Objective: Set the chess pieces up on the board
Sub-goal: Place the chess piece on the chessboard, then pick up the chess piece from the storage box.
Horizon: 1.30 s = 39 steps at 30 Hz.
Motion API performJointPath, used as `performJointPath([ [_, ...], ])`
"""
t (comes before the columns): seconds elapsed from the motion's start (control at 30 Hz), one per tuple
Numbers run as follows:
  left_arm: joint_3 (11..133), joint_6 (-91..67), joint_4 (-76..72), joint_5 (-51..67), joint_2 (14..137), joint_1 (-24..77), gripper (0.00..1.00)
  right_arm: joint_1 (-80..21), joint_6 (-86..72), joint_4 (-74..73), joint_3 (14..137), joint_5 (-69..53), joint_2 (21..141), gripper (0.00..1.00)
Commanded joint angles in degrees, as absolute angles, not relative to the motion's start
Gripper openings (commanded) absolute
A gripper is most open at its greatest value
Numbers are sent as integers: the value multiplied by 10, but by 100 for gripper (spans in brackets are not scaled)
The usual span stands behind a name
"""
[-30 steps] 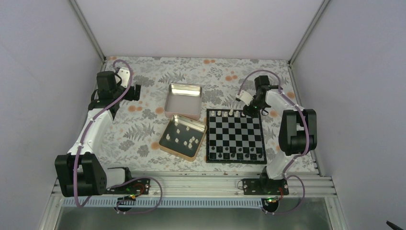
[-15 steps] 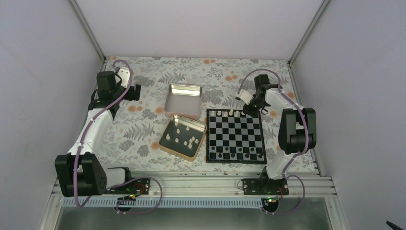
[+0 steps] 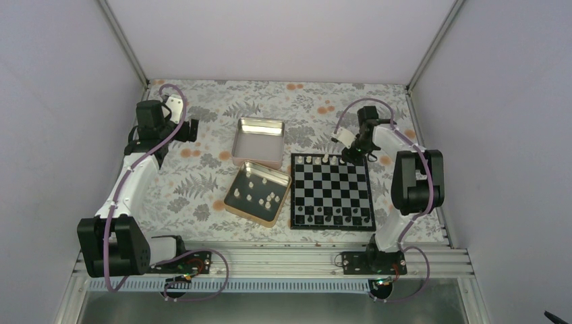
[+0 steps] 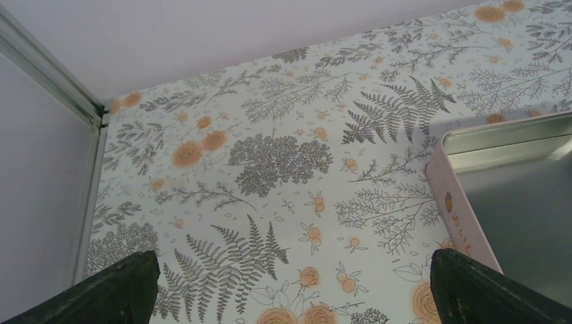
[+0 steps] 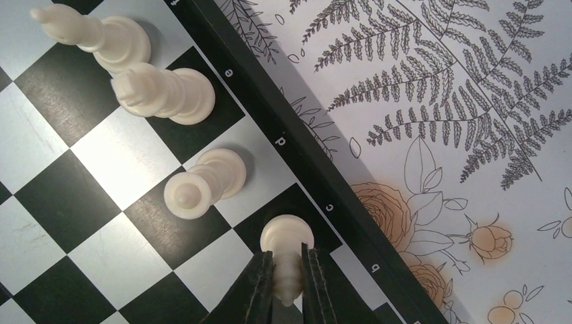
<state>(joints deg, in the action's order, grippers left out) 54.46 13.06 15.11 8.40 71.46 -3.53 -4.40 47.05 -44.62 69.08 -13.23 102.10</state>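
The board (image 3: 334, 190) lies right of centre on the table. Cream chess pieces (image 3: 317, 159) stand along its far row, and more lie in the tin (image 3: 235, 185) to its left. My right gripper (image 3: 348, 156) is at the board's far right corner. In the right wrist view it (image 5: 288, 266) is shut on a cream chess piece (image 5: 287, 237) standing on a black square by the letter c. Three more cream pieces (image 5: 202, 185) stand beside it on the board (image 5: 115, 162). My left gripper (image 4: 290, 290) hangs open over bare tablecloth, far from the board.
An empty tin (image 3: 259, 122) sits behind the tin of pieces; its pink rim (image 4: 459, 202) shows by my left gripper's right finger (image 4: 485, 287). Tiny dark pieces (image 3: 330, 218) line the board's near row. Walls and metal rails close off the table's far and side edges.
My right wrist has shifted slightly at the board's far edge, still pinching the piece. The left arm has not moved.
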Motion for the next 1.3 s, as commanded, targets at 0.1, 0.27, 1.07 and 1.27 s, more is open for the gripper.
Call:
performJointPath([
  [0.1,547,134,147,88,708,-39,100,-42,475,-440,706,-139,1022,19],
  [0.27,546,135,148,87,707,-39,100,-42,476,-448,715,-141,1002,34],
  [1.07,544,136,146,86,703,-39,100,-449,400,-577,960,-100,1057,38],
  [1.27,543,136,145,87,704,-39,100,-514,393,-562,959,-129,1111,37],
])
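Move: The right fingers are still round a white chess piece on the far row of the board. The cluster of white pieces in the gold-rimmed tray lies about 29 cm to their left, 15 cm back and 3 cm lower. A lone pawn stands 31 cm left and 8 cm back; the empty pink tray is 34 cm left, 8 cm farther out. From the left hand, that cluster is some 30 cm right, 18 cm back and 20 cm below. The right fingers open and let go of the white piece on the board. The hand then lifts clear and swings some 28 cm left in a high arc, over the board towards the white pieces in the gold-rimmed tray, drawing back about 8 cm and turning some 35 degrees counter-clockwise. Past the top it sinks quickly, fingers open and empty, ending above the tray and touching nothing there. ##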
